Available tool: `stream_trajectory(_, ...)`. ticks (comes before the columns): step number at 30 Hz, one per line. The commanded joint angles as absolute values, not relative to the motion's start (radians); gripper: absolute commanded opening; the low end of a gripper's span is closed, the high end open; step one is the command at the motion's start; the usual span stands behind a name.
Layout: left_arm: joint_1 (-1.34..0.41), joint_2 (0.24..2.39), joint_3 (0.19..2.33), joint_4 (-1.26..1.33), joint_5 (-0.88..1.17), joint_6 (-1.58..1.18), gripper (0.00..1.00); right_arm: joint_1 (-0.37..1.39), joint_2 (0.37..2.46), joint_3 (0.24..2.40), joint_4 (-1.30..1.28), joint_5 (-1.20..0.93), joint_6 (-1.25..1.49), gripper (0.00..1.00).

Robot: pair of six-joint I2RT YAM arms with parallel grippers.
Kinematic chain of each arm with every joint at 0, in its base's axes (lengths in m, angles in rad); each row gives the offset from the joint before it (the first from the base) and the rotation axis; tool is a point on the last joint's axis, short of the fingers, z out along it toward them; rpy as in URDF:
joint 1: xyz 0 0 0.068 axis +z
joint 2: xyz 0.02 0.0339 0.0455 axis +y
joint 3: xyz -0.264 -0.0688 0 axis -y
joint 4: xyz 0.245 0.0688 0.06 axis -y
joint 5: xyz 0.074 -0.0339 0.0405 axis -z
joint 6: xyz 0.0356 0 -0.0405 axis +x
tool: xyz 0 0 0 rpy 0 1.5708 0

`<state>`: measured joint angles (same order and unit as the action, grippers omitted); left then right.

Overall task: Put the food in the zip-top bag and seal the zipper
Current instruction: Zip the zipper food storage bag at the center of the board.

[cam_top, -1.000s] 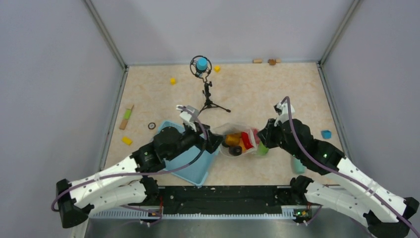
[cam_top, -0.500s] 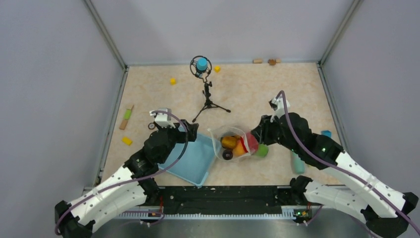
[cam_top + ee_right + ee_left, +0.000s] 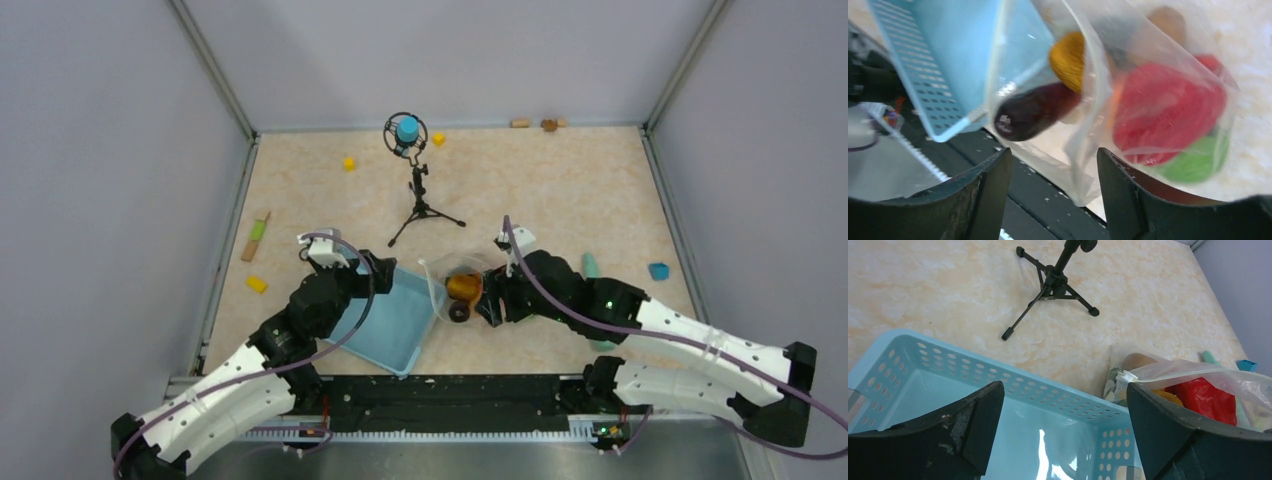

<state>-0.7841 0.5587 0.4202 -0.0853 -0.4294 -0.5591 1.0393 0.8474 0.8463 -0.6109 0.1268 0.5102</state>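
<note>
The zip-top bag (image 3: 446, 284) lies on the table just right of the blue basket, its pale zipper (image 3: 1173, 371) along the upper edge. Inside the zip-top bag (image 3: 1143, 65) is the food: a red pepper (image 3: 1168, 110), a green fruit (image 3: 1198, 161), an orange piece (image 3: 1068, 57), a dark piece (image 3: 1030, 112) and a brown one (image 3: 1168, 20). My right gripper (image 3: 1053, 200) is open right over the bag, with a loose corner of it between the fingers and touching neither. My left gripper (image 3: 1065, 435) is wide open over the basket, left of the bag.
A light blue basket (image 3: 385, 325) sits under my left gripper. A microphone tripod (image 3: 420, 195) stands behind it. Yellow cubes (image 3: 257, 284), a green-and-orange stick (image 3: 256, 238), a teal piece (image 3: 591, 265) and a small blue cube (image 3: 658, 271) lie about. A black rail (image 3: 450, 390) runs along the near edge.
My right gripper has opened and let go of the bag, swinging left and nearer over it. The left arm drew back left from the bag to over the basket.
</note>
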Motion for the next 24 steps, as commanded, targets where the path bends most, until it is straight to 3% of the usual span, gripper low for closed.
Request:
stream_trajectory(1, -0.779, 0.564, 0.408, -0.059, -0.451, -0.569, 0.97, 1.077, 0.889, 0.849, -0.685, 0.389, 0.568, 0.57)
stream_trajectory(3, -0.779, 0.568, 0.405, -0.053, -0.444, -0.565, 0.97, 1.076, 0.896, 0.838, -0.69, 0.403, 0.577, 0.43)
stream_trajectory(6, -0.779, 0.573, 0.397, -0.034, -0.431, -0.553, 0.97, 1.076, 0.896, 0.837, -0.705, 0.471, 0.607, 0.14)
stream_trajectory(8, -0.779, 0.583, 0.396, -0.015, -0.409, -0.54, 0.97, 1.076, 0.879, 0.86, -0.723, 0.519, 0.617, 0.01)
stream_trajectory(16, -0.778, 0.649, 0.376, 0.147, -0.244, -0.393, 0.97, 1.038, 0.81, 0.996, -0.755, 0.648, 0.543, 0.0)
stream_trajectory(20, -0.779, 0.696, 0.324, 0.348, 0.063, -0.218, 0.97, 0.914, 0.811, 1.027, -0.75, 0.556, 0.484, 0.0)
stream_trajectory(24, -0.778, 0.751, 0.331, 0.432, 0.189, -0.125, 0.97, 0.787, 0.813, 1.026, -0.7, 0.379, 0.395, 0.0)
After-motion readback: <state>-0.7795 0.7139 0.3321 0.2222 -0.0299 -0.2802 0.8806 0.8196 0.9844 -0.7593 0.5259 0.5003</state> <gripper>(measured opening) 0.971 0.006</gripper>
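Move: The zip-top bag's near-right rim lies about 3 cm right of the right hand, 2 cm ahead and 3 cm below. In the bag, the brown potato sits some 5 cm ahead and 4 cm left of that hand, the eggplant 1 cm ahead and 5 cm left, both about 7 cm lower. From the left hand, the zipper slider is roughly 5 cm right, 2 cm ahead, 4 cm below; the blue basket's middle is straight below and 7 cm back. Right hand dips about 3 cm, pinches the bag's rim, then lifts it forward-right; left swings some 6 cm right. ##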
